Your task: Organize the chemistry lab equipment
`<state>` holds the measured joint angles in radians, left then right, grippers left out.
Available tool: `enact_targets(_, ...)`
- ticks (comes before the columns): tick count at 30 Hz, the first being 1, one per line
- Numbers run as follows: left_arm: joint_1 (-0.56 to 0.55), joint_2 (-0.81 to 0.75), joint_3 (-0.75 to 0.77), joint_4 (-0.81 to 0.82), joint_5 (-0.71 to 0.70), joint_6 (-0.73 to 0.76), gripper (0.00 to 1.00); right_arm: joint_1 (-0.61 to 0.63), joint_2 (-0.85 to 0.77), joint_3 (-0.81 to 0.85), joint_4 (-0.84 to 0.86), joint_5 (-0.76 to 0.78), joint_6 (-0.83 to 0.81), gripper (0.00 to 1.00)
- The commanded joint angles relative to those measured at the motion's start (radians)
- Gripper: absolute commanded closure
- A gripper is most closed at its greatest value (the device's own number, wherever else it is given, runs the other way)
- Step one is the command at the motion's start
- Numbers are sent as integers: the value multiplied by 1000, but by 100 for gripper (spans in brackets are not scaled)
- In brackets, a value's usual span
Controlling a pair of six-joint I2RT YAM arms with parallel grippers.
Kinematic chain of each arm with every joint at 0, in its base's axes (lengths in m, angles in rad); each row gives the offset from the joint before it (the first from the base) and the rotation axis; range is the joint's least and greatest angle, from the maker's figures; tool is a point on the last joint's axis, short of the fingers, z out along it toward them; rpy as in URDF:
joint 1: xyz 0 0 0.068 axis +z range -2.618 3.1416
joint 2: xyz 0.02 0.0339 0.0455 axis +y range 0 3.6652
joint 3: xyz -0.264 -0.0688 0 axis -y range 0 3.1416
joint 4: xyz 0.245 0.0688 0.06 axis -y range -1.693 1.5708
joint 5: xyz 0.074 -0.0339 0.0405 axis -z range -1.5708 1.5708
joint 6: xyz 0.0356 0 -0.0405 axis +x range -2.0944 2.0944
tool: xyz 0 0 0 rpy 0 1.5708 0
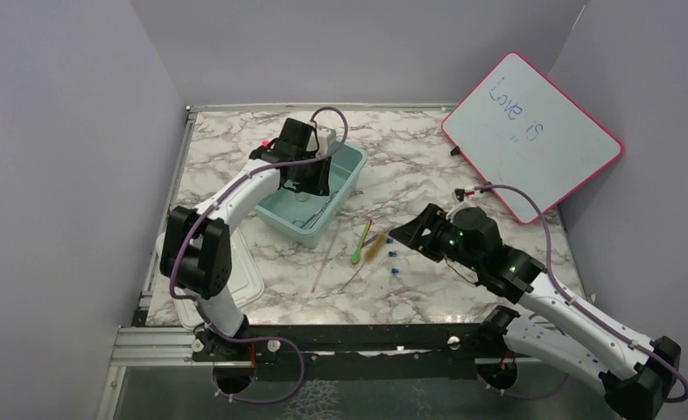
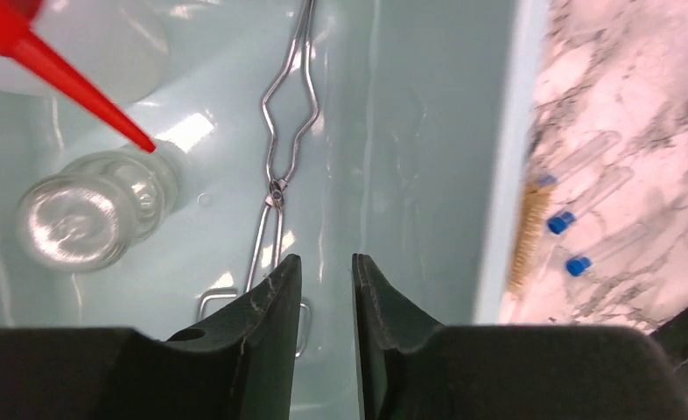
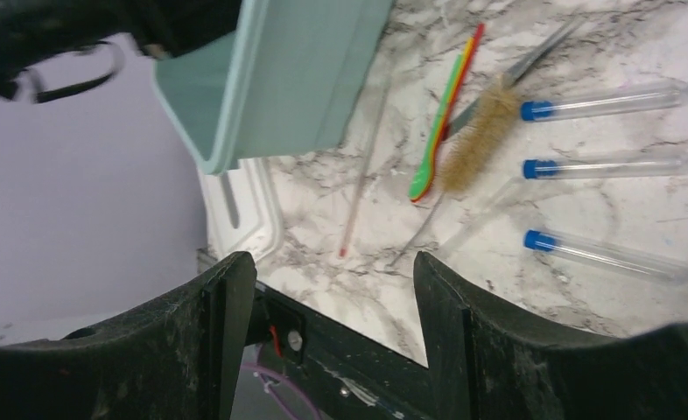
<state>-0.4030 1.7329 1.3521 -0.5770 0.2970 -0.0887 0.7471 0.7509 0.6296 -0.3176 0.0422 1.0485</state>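
Observation:
My left gripper point(image 1: 310, 179) hangs inside the teal bin point(image 1: 349, 166), its jaws a narrow gap apart and empty point(image 2: 323, 262). On the bin floor lie the metal tongs point(image 2: 279, 157), the small clear glass vessel point(image 2: 87, 214) and the red-tipped wash bottle point(image 2: 78, 87). My right gripper point(image 1: 406, 236) is open wide and empty point(image 3: 332, 271) above the table. Ahead of it lie the green-handled tool point(image 3: 437, 140), the tan-bristled wire brush point(image 3: 476, 140), three blue-capped clear tubes point(image 3: 540, 168) and the thin clear rod point(image 3: 362, 175).
The pink-framed whiteboard point(image 1: 533, 131) leans at the back right. A white lid point(image 1: 244, 280) lies on the table's left near the left arm's base. Purple walls close in the table on three sides. The bin's near wall point(image 3: 279, 79) stands just left of the loose items.

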Motion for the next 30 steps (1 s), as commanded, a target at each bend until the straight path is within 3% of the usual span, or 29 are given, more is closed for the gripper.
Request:
enact_targets(1, -10, -172, 36, -11, -32, -22, 68, 8, 86, 33, -83, 60, -72, 30)
enact_targets(9, -16, -471, -117, 46, -37, -83, 55, 16, 350, 51, -34, 3, -114, 47)
enact_targets(20, -17, -933, -579, 424, 41, -202, 44, 170, 605, 128, 29, 107, 3, 50)
enact_targets(24, -17, -1018, -653, 480, 36, -215, 42, 214, 681, 181, 4, 189, 79, 55)
enact_targets(30, -17, -1022, -662, 462, 47, -214, 41, 241, 803, 235, -38, 258, 179, 63)
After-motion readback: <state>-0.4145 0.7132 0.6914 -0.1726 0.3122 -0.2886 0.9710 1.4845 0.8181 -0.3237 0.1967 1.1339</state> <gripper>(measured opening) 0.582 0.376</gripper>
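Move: The brush lies about 3 cm ahead of my right hand, 8 cm to its left and 19 cm below. The spoons are about 3 cm to the left of the brush and 2 cm farther out; the middle blue-capped test tube is about 2 cm ahead of my right hand and 1 cm to its left. From my left hand, just above the tongs in the bin, the brush is some 14 cm back, 12 cm right and 11 cm down. I drop my right hand about 15 cm, then swing it 7 cm left, low over the table to the brush, tipping its fingers some 30 degrees towards straight down and narrowing them. My left hand rises steeply clear of the tongs and bin, then draws back about 12 cm and slightly left, its fingers tipping up and spreading wider. ##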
